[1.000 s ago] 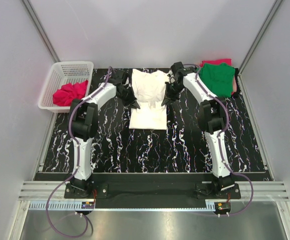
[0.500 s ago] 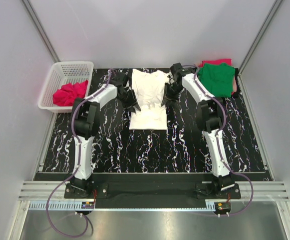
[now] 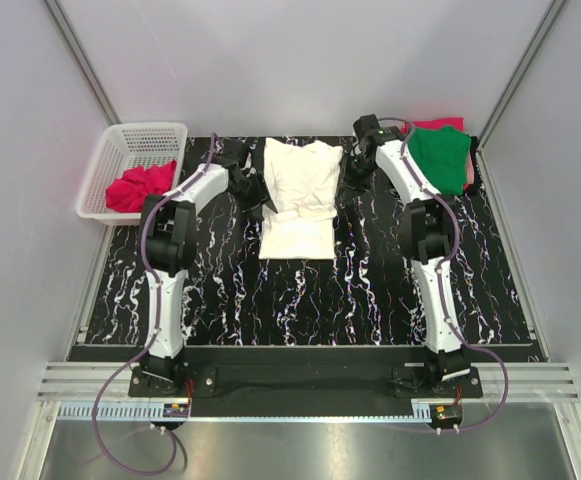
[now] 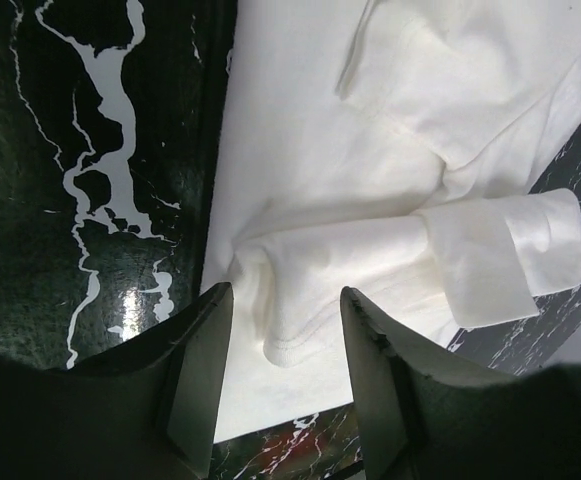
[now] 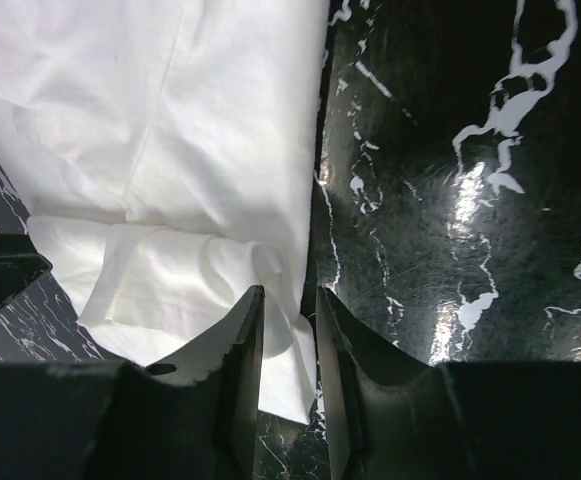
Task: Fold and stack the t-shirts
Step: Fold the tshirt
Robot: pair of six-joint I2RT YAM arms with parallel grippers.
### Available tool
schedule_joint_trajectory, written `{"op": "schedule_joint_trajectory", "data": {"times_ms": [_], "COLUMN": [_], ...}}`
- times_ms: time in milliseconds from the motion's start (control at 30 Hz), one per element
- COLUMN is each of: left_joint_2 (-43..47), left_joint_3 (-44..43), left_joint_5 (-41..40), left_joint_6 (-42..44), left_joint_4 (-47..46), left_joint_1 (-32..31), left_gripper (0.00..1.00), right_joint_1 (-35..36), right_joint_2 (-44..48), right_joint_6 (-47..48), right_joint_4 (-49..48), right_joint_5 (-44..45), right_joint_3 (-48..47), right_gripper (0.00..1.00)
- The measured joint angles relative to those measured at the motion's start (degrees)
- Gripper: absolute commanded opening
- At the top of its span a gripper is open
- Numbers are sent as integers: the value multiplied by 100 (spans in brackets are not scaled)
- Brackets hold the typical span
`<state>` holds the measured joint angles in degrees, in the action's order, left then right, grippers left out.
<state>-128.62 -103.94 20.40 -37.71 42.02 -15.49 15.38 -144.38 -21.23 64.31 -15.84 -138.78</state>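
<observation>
A white t-shirt (image 3: 298, 205) lies flat at the middle back of the table, both sleeves folded in over its body. My left gripper (image 3: 257, 200) hovers at the shirt's left edge. In the left wrist view it (image 4: 285, 300) is open above the white t-shirt (image 4: 390, 130), with a folded sleeve hem lying loose under the gap. My right gripper (image 3: 347, 188) is at the right edge. In the right wrist view it (image 5: 288, 300) is open too, over the border of the white t-shirt (image 5: 170, 150). A green t-shirt (image 3: 438, 160) lies at the back right. A pinkish-red t-shirt (image 3: 140, 187) is bunched in the basket.
A white plastic basket (image 3: 145, 131) stands off the table's back left corner. A strip of pinkish-red cloth (image 3: 435, 124) shows from under the green t-shirt. The black marbled tabletop (image 3: 300, 300) stretches toward the arm bases. Grey walls close in on three sides.
Both grippers went from shut to open and let go of the white t-shirt's sleeves, which now lie folded on it. Both drew back outward, the right one also toward the far edge.
</observation>
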Motion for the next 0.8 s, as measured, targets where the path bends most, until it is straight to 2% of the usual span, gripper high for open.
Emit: {"op": "schedule_joint_trajectory", "data": {"times_ms": [233, 267, 367, 467, 500, 533, 567, 600, 633, 767, 800], "left_joint_2": [210, 317, 824, 1381, 1502, 1567, 1613, 1617, 1606, 1434, 1357], "left_joint_3": [83, 155, 592, 1008, 1080, 1117, 1156, 1174, 1200, 1311, 1318], "left_joint_5": [24, 42, 74, 140, 168, 192, 234, 269, 295, 310, 310], "left_joint_6": [0, 0, 15, 63, 83, 96, 133, 157, 195, 319, 343], "left_joint_4": [33, 22, -13, 4, 4, 7, -20, -28, -37, -48, -52], "left_joint_1": [20, 20, -4, -96, -151, -197, -278, -341, -428, -732, -802], "left_gripper": [51, 51, 51, 50, 50, 49, 45, 41, 38, 3, 0], "right_joint_1": [-221, -236, -269, -225, -195, -144, -83, -13, 76, 426, 511], "right_joint_2": [278, 389, 979, 1801, 1982, 2199, 2358, 2459, 2496, 2382, 2321], "right_joint_6": [26, 24, 22, 22, 15, 7, -4, -13, -26, -83, -85], "right_joint_4": [-4, -17, -42, -256, -334, -474, -535, -605, -667, -796, -800], "right_joint_5": [15, 9, -164, -391, -442, -485, -538, -619, -664, -695, -699], "right_joint_3": [2, 81, 645, 1711, 1989, 2358, 2669, 2935, 3141, 3606, 3620], "right_gripper": [32, 29, 30, 30, 29, 20, 6, 0, 0, 0, 0]}}
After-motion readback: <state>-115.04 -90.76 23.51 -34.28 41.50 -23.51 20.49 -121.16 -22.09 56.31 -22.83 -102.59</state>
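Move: The t-shirt's near end is the aim. From the left hand, its near-left corner lies about 14 cm back, 1 cm to the left and some 3 cm below, and the folded-over flap's middle is 8 cm to the right, level ahead. From the right hand, the near-right corner is roughly 17 cm back and 1 cm left, the flap's middle 9 cm left and 4 cm back, and the green t-shirt 21 cm right and 12 cm ahead. Lift both half-open grippers off the flap region by about 7 cm, then draw them back over the t-shirt towards its near end and start down again. Take the right one some 12 cm back and slightly left, shutting its fingers; bring the left back and inward to the right, turning it a little clockwise as its fingers close most of the way, both staying clear of the cloth. ##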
